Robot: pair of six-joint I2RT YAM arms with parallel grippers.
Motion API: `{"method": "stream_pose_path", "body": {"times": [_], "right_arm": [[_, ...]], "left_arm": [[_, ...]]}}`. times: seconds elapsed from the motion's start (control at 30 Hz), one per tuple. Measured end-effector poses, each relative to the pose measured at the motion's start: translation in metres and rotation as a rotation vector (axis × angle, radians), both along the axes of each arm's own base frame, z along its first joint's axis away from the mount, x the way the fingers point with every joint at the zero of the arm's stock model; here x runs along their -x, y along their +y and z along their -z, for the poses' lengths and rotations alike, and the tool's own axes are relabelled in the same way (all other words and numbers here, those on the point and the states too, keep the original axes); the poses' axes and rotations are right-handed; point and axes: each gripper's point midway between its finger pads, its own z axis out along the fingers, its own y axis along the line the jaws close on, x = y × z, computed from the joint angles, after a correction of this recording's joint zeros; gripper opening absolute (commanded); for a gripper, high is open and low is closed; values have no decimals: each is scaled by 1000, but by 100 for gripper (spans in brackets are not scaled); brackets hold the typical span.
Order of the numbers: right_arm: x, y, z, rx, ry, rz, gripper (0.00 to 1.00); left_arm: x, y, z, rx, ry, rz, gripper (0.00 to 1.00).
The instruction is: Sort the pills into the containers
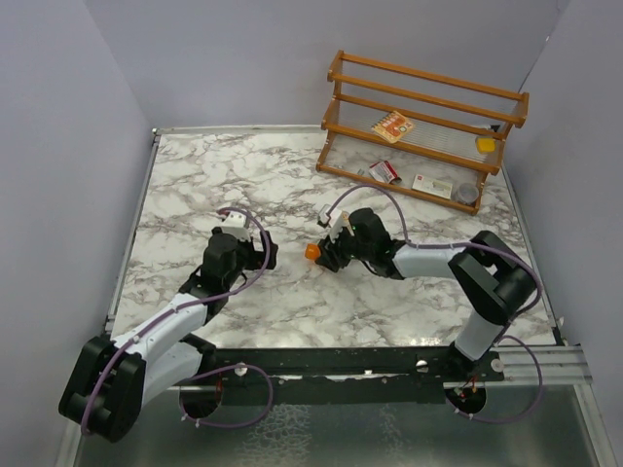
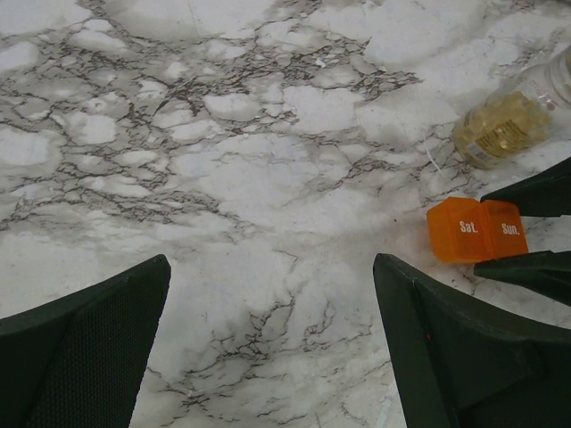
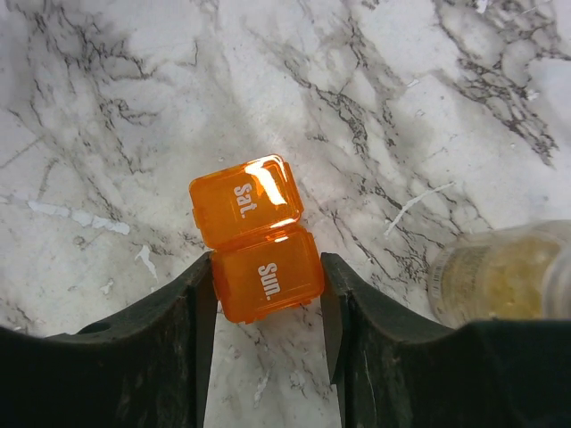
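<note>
An orange box with two lids marked "Sat." and "Sun." lies on the marble table. My right gripper is shut on its "Sun." half, one finger against each side; the top view shows it at mid-table. A small clear jar stands upright just right of that gripper. The jar's fill is tan-yellow, and I cannot make out single pills in it. My left gripper hovers open over bare marble, left of the box and the jar.
A wooden rack stands at the back right. It holds red-and-white packets, a yellow item and a grey round tin. Grey walls close in the table's left, back and right sides.
</note>
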Motion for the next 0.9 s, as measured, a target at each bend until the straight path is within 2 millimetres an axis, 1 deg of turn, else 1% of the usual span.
{"method": "stream_pose_path", "body": {"times": [0.03,0.07,0.17,0.2,0.23,0.27,0.3,0.37,0.43,0.53,0.73,0.8,0.9], "right_arm": [[0,-1,-6,-6,-4,11,1],[1,-1,-15,-16,-17,21,1],[7,-1,-40,-42,-56,35,1],[10,0,-47,-51,-67,34,1],[15,0,-58,-64,-89,34,1],[18,1,-64,-71,-98,31,1],[21,0,-73,-84,-118,33,1],[27,-3,-85,-101,-141,34,1],[33,-8,-95,-115,-160,39,1],[39,-17,-103,-127,-177,47,1],[43,-20,-108,-133,-186,49,1],[45,-20,-109,-134,-186,45,1],[46,-19,-110,-137,-191,41,1]], "left_arm": [[0,-3,-1,2,7,18,99],[-1,-8,-2,7,10,37,99],[-3,-39,-14,55,26,192,99],[-4,-47,-17,72,26,225,99],[-3,-59,-23,107,22,283,99],[-2,-67,-27,133,17,323,99],[1,-74,-31,163,13,359,99],[6,-82,-38,204,0,404,99],[11,-90,-49,242,-25,448,99],[17,-95,-66,283,-62,490,99],[33,-98,-115,373,-173,542,99],[38,-100,-124,404,-184,558,99],[42,-103,-125,448,-150,565,99]]}}
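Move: The orange pill box, already pinched in the right fingers just off the table, has its middle about 2 cm left of that hand and 1 cm below. The pill bottle stands some 5 cm ahead and 4 cm right of that hand. The open left gripper is roughly 16 cm to its left, 2 cm ahead and 7 cm higher. From the left hand, the box lies about 14 cm right, 2 cm back and 8 cm below. Right hand raises the gripped pill box some 11 cm; open left swings right towards it, then rises. ##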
